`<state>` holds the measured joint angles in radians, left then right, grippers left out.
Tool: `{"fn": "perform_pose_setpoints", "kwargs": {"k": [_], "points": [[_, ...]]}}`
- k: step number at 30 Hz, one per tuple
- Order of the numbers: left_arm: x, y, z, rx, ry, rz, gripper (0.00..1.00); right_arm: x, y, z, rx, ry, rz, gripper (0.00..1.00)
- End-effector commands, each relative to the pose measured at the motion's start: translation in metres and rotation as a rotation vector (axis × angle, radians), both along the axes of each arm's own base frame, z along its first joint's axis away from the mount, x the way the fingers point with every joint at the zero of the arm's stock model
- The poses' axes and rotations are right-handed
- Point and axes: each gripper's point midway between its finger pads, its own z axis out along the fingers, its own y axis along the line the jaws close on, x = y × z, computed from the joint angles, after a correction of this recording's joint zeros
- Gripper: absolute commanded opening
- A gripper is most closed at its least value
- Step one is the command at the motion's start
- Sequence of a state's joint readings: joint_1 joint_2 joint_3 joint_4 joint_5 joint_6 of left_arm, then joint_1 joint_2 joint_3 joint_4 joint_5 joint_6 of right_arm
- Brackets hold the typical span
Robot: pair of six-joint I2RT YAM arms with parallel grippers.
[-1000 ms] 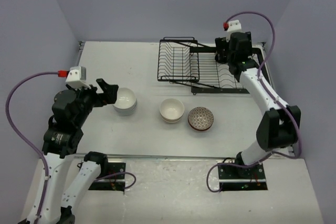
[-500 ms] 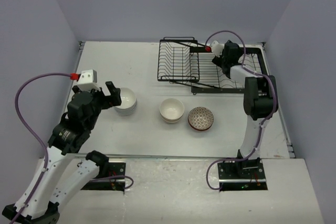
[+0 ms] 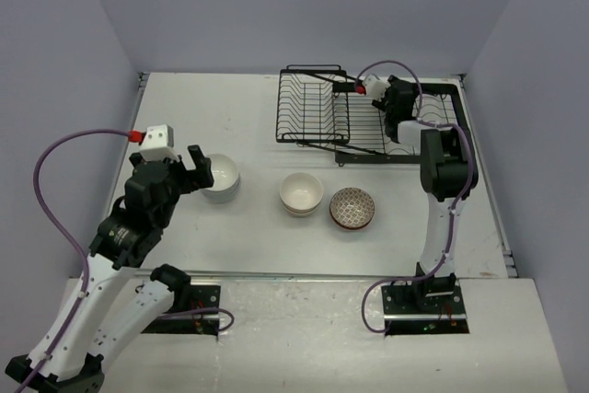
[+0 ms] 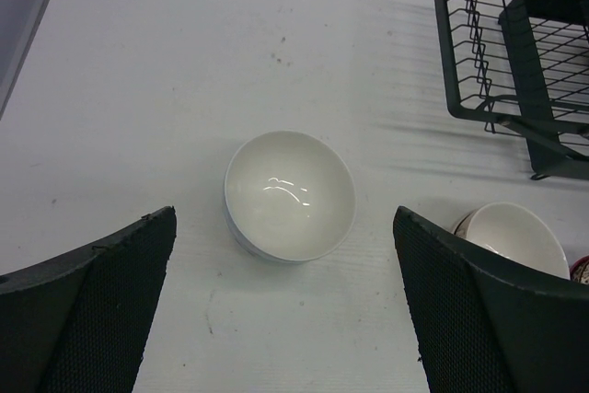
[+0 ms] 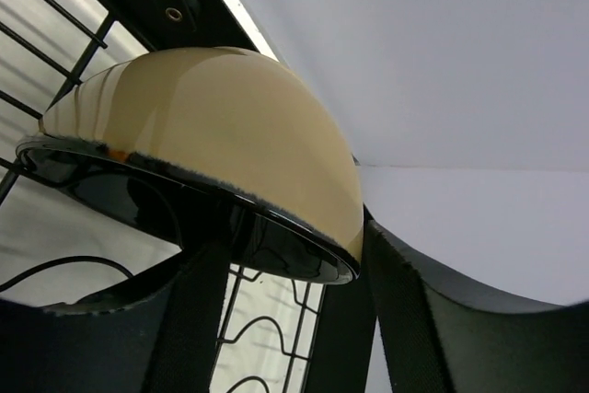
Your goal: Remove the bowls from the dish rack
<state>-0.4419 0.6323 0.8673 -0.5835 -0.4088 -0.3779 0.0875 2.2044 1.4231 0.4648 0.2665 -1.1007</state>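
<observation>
A tan bowl (image 5: 212, 126) with a glossy black inside rests tilted on the dish rack (image 3: 313, 112). In the top view my right gripper (image 3: 398, 103) hides it, low over the rack's flat tray. My right gripper (image 5: 294, 319) straddles that bowl's rim: one finger (image 5: 184, 319) lies under the black inside, the other (image 5: 414, 319) lies against the tan outer wall, and a gap shows between them. A white bowl (image 4: 290, 195) stands on the table just ahead of my left gripper (image 4: 285, 319), which is open and holds nothing.
A cream bowl (image 3: 301, 192) and a reddish-brown patterned bowl (image 3: 352, 208) stand side by side on the table in front of the rack. The rack's upright slotted section (image 4: 479, 89) holds no bowls. Walls close the table at the back and both sides.
My right arm has folded down toward the rack's flat tray and its jaws have narrowed around the tan bowl's rim. My left arm has shifted slightly and stays open to the left of the white bowl.
</observation>
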Motion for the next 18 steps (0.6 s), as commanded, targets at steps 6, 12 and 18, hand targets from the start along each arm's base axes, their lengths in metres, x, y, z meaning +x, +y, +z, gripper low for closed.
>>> {"fn": "perform_pose_setpoints", "kwargs": {"k": [6, 12, 18], "points": [[0.0061, -0.0040, 0.0039, 0.004, -0.036, -0.012, 1.00, 0.0184, 0.0035, 0.0205, 0.039, -0.100, 0.015, 0.27], [0.0067, -0.0051, 0.0038, 0.004, -0.037, -0.016, 1.00, 0.0191, 0.0007, 0.0219, 0.043, -0.130, -0.005, 0.18], [0.0066, -0.0053, 0.0037, 0.005, -0.037, -0.018, 1.00, 0.0130, -0.0025, 0.0283, 0.056, -0.203, -0.024, 0.00]]}}
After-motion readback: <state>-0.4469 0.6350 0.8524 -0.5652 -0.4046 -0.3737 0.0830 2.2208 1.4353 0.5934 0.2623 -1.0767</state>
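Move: The cream-and-black bowl in the rack has its right rim between the right hand's open fingers; its middle lies about 4 cm left, 3 cm ahead and 3 cm below. The empty wire basket is some 27 cm left, level front to back; the patterned bowl stack sits about 36 cm back and 16 cm left. From the left hand, that cream-and-black bowl lies roughly 40 cm ahead, 53 cm right and 19 cm down. The right hand pinches the bowl's rim almost shut, rising about 2 cm and easing forward, fingertips tilting up slightly. ##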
